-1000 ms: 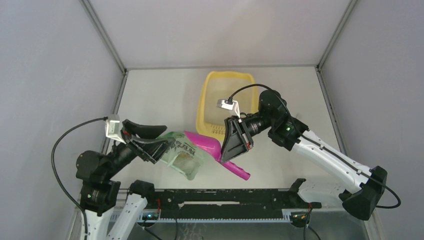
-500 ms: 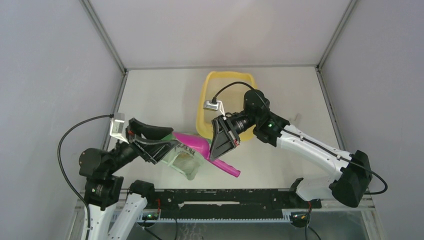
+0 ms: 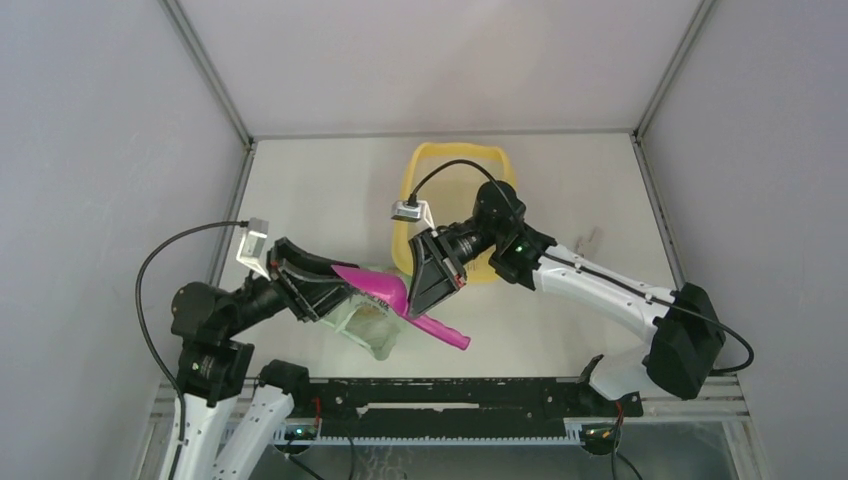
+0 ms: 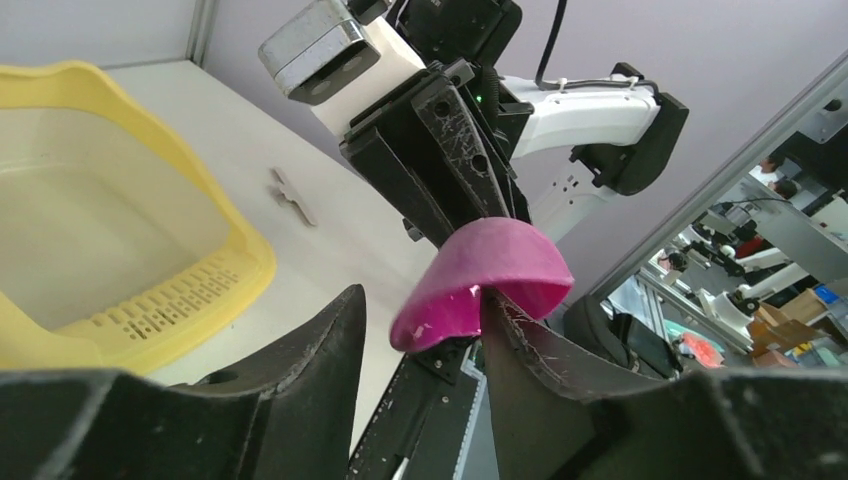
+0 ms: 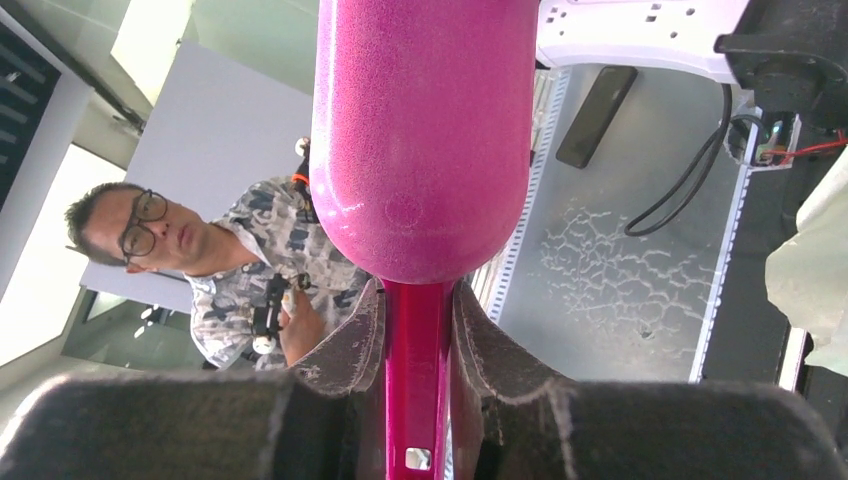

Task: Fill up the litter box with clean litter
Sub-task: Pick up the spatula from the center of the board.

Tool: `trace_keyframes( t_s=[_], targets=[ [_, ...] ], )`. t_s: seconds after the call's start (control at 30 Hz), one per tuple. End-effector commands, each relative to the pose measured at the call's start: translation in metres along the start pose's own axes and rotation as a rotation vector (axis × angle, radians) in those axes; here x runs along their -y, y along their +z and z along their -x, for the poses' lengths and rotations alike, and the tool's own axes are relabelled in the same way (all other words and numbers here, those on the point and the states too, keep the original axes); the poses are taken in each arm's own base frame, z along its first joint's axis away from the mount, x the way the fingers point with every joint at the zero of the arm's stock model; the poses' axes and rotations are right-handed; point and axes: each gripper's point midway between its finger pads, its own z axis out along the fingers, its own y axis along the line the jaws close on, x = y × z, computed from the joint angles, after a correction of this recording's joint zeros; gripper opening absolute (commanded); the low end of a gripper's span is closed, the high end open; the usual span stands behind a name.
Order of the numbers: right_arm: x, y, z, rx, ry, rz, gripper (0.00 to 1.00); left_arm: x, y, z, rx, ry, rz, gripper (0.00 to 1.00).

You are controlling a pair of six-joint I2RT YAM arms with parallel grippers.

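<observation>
The yellow litter box (image 3: 405, 215) stands at the table's middle back, partly behind my right arm; its pale floor and slotted ledge (image 4: 235, 235) show bare. My right gripper (image 3: 418, 305) is shut on the handle of a magenta scoop (image 5: 425, 130). The scoop's bowl (image 3: 375, 285) hangs over the mouth of a light green bag (image 3: 365, 325). My left gripper (image 3: 342, 297) is in the air well above the bag, open, with the scoop's lip (image 4: 490, 265) between its fingers and touching the right one. Clean litter is hidden; only a tan patch shows on the bag.
A small grey clip (image 3: 592, 238) lies on the table to the right of the litter box. A black rail (image 3: 440, 395) runs along the near edge. Grey walls close in three sides. A person (image 5: 200, 250) appears beyond the table.
My right arm has carried the scoop leftward until its bowl reaches my left gripper, above the bag. The left gripper has shifted right and its jaws have narrowed.
</observation>
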Motion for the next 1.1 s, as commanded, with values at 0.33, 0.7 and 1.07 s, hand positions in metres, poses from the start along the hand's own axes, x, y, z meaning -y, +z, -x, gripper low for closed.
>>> trace_keyframes(
  t_s=[0.33,0.7,1.07],
  targets=[
    [-0.002,0.007,0.006,-0.041,-0.043,0.040,0.14,-0.008,0.012,-0.006,-0.045,-0.061,-0.028,0.01],
    [0.014,-0.082,0.047,0.266,-0.116,-0.204,0.69,-0.028,0.010,-0.003,-0.090,-0.205,0.182,0.00],
    [0.049,-0.161,0.036,0.558,-0.774,-1.291,0.95,-0.066,0.021,0.042,-0.173,-0.448,0.523,0.00]
  ],
)
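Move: The spatula is already held at its neck by the right hand, its middle within about 1 cm of that hand. From the left hand, half open around the blade end, its middle lies roughly 7 cm right, 3 cm back and level. From the right hand, the left gripper is about 7 cm left and 4 cm ahead. From the left hand, the litter bag is some 4 cm ahead, 3 cm left and 33 below; the litter box is 28 cm ahead, 15 right, 33 below. The spatula's blade end is pinched as the left fingers close, that hand barely shifting; only then do the right fingers open and come free of the neck, sweeping some 13 cm forward and slightly right, swinging clockwise about 50 degrees and rolling, then easing back a little. Meanwhile the left carries the spatula forward, dipping then rising, rolling about 30 degrees. ##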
